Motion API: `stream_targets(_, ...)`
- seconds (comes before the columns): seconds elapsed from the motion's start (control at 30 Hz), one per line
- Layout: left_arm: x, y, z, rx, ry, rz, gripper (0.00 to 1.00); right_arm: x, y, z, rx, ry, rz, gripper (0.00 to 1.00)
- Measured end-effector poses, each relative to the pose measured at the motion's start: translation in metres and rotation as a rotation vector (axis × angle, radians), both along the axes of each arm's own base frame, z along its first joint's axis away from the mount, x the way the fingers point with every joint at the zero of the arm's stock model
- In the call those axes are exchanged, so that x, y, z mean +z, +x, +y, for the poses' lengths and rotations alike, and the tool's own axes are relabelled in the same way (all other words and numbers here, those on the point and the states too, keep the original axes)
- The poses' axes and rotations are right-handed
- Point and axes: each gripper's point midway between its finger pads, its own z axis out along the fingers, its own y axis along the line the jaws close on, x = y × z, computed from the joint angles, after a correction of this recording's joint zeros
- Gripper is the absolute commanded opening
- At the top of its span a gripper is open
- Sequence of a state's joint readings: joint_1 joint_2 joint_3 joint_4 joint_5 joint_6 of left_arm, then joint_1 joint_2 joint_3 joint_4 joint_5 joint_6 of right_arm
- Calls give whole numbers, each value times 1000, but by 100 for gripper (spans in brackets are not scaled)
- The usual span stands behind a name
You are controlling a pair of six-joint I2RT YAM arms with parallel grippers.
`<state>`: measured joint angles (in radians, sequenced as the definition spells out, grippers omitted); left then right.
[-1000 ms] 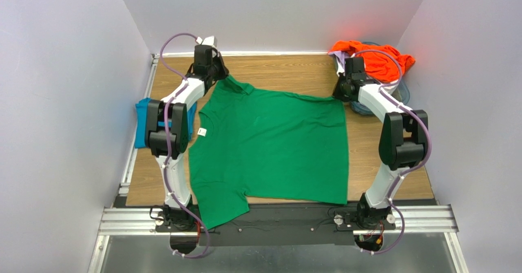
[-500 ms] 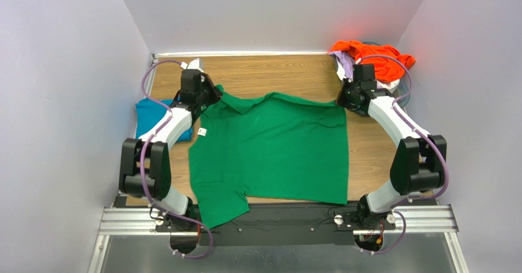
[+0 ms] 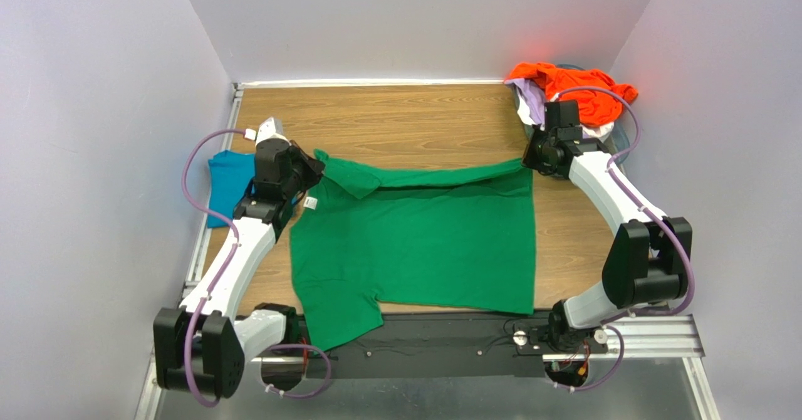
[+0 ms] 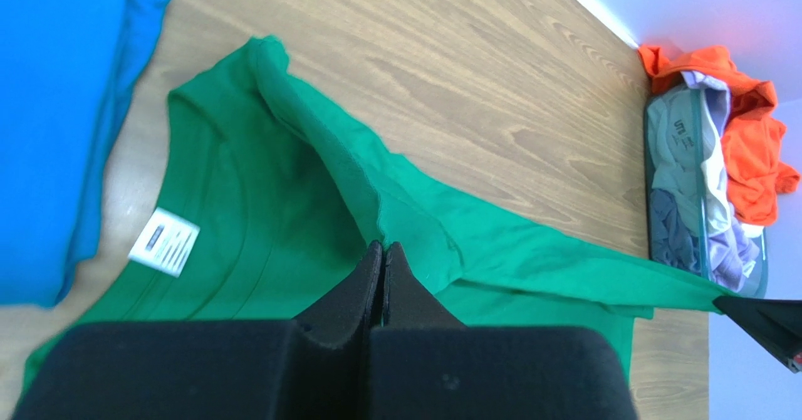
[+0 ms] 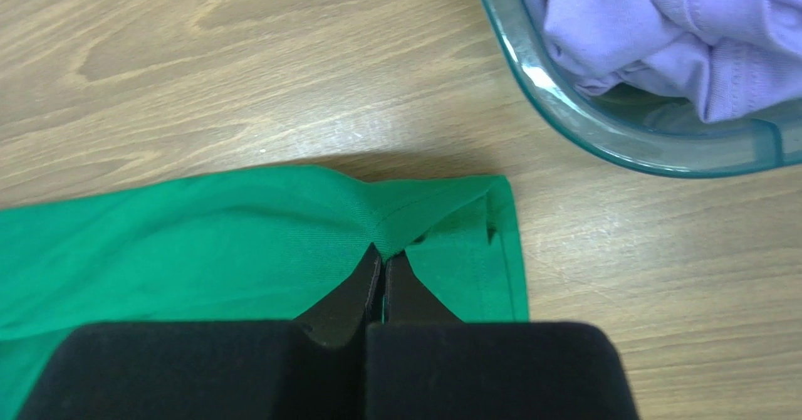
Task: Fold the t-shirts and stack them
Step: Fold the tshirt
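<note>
A bright green t-shirt lies spread on the wooden table, its far edge folded over toward the near side. My left gripper is shut on the fold near the collar. My right gripper is shut on the far right corner of the shirt. A folded teal-blue t-shirt lies at the left edge, also in the left wrist view. Orange, lavender and white shirts sit in the basket.
A clear bluish plastic basket stands at the far right corner, close beside my right gripper. Bare wooden table lies beyond the green shirt. Grey walls enclose three sides. A white label shows inside the collar.
Both grippers have pulled the green shirt's far edge toward the near side, folding it over. The left arm has swung well left and nearer; the teal-blue shirt is now more exposed.
</note>
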<state>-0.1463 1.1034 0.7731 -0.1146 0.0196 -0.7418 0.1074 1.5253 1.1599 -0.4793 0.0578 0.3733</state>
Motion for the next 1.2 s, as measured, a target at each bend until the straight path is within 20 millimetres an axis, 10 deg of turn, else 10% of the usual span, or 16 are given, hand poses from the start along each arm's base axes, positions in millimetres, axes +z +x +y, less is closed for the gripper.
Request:
stream_targets(0.57,-62,-63,13,48,-3,163,0,-21,-22,-5,-1,-22,66,8)
stream_targets(0.7,-83,-83,15,65,-21,217,0,-41,-39,-9,-9,-35,122,33)
stream_targets(0.73,-89,-88,15,72,-28,232,0,-45,-43,-10,-12,-39,132,65)
stream_targets(0.77,-92,-91,15,76,-33,239,0,-49,-47,-11,-13,-44,147,74)
stream_targets(1.2,-99,-91,7,49,-73,261,0,-26,-65,19,137,71,85,78)
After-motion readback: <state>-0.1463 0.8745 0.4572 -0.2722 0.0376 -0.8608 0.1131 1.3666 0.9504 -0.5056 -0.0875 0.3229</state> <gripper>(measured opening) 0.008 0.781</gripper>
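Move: My left hand still pinches the green t-shirt's folded-over sleeve; its laying spot on the shirt is some 9 cm back, 1 cm left and 13 cm below. The white tag lies about 4 cm back and 4 cm left of that hand, the folded blue shirt 20 cm left and level with it. My right hand holds the far hem corner, its laying spot roughly 6 cm back, 1 cm right and 7 cm down; the basket's middle is 15 cm ahead, 14 cm right. I lower both held corners back onto the shirt together: my left hand sinks and draws back about 10 cm each way, tipping its fingers down some 15 degrees and keeping its pinch on the sleeve. My right hand, after a slow start, comes back and down about 6 cm, opens wide to let go of the hem corner, then lifts clear and swings slightly left. ##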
